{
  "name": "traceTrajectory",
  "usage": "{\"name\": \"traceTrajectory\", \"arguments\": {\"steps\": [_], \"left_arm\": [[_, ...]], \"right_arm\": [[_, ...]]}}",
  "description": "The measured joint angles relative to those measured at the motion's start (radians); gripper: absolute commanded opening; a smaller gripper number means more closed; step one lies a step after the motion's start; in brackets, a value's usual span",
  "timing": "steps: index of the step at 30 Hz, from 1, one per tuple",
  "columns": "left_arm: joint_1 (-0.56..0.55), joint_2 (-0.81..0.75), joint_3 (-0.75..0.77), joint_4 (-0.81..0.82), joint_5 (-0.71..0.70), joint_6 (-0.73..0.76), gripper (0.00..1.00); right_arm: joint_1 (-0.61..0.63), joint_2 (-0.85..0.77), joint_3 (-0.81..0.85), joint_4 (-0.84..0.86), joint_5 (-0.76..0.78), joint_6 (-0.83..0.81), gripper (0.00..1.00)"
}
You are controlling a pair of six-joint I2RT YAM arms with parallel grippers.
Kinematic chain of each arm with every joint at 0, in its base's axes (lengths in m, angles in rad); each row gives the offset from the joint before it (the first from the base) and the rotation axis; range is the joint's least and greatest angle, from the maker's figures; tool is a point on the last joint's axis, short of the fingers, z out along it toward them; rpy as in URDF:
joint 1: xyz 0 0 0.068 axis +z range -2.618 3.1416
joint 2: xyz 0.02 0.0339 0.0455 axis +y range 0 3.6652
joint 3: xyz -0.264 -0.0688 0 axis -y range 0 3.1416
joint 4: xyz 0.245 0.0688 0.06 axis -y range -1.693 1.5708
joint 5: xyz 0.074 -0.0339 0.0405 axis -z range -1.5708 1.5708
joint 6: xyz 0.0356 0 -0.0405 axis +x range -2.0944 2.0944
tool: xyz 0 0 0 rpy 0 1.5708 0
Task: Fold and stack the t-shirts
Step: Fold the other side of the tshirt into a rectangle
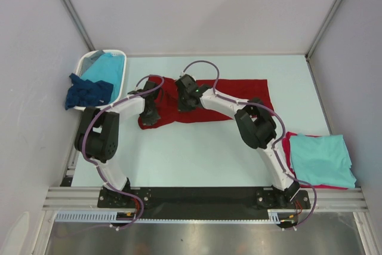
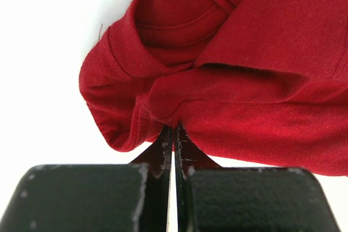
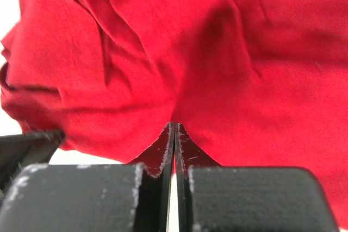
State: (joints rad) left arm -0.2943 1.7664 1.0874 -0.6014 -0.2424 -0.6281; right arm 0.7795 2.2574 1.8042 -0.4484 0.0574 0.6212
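Observation:
A dark red t-shirt (image 1: pixel 239 97) lies crumpled across the middle of the table. Its left part is bunched up between my two grippers. In the left wrist view my left gripper (image 2: pixel 174 130) is shut on a fold of the red t-shirt (image 2: pixel 244 91) just below the ribbed collar (image 2: pixel 163 31). From above, the left gripper (image 1: pixel 149 113) sits at the shirt's left end. My right gripper (image 1: pixel 186 98) is further right on the same shirt. Its wrist view shows that gripper (image 3: pixel 174 126) shut on a pinch of the red cloth (image 3: pixel 163 52).
A white basket (image 1: pixel 83 63) at the back left holds a turquoise shirt (image 1: pixel 108 67). A dark navy shirt (image 1: pixel 89 92) hangs over its left rim. At the near right lies a folded turquoise shirt (image 1: pixel 322 159) on top of a red one (image 1: pixel 287 146).

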Motion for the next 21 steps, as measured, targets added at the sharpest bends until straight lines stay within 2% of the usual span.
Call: {"name": "traceTrajectory", "arguments": {"steps": [13, 21], "left_arm": [[0.000, -0.010, -0.009, -0.013, 0.005, 0.000, 0.00], [0.000, -0.010, -0.009, -0.013, 0.007, 0.000, 0.00]], "right_arm": [[-0.019, 0.191, 0.317, -0.066, -0.026, -0.032, 0.00], [-0.050, 0.233, 0.356, -0.071, -0.029, -0.035, 0.00]]}}
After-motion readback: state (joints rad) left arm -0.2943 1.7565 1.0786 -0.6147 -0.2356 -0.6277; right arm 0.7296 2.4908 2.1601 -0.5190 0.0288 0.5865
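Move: The loose crumpled fold on the red t-shirt lies about 6 cm ahead of the right hand's shut fingertips, level with them in height. From that hand the shirt's far edge is some 13 cm straight ahead, the near edge 5 cm straight back, and its near left corner about 18 cm left and 7 cm back. From the left hand the fold lies roughly 11 cm ahead and 16 cm to the right. The crumpled fold is met by the right hand's shut fingertips, which sweep over the t-shirt about 6 cm forward at nearly constant height, veering some 3 cm left before easing back slightly right. The left hand, also shut, keeps holding the cloth beside the near left corner almost without moving, while the right wrist barely turns. ##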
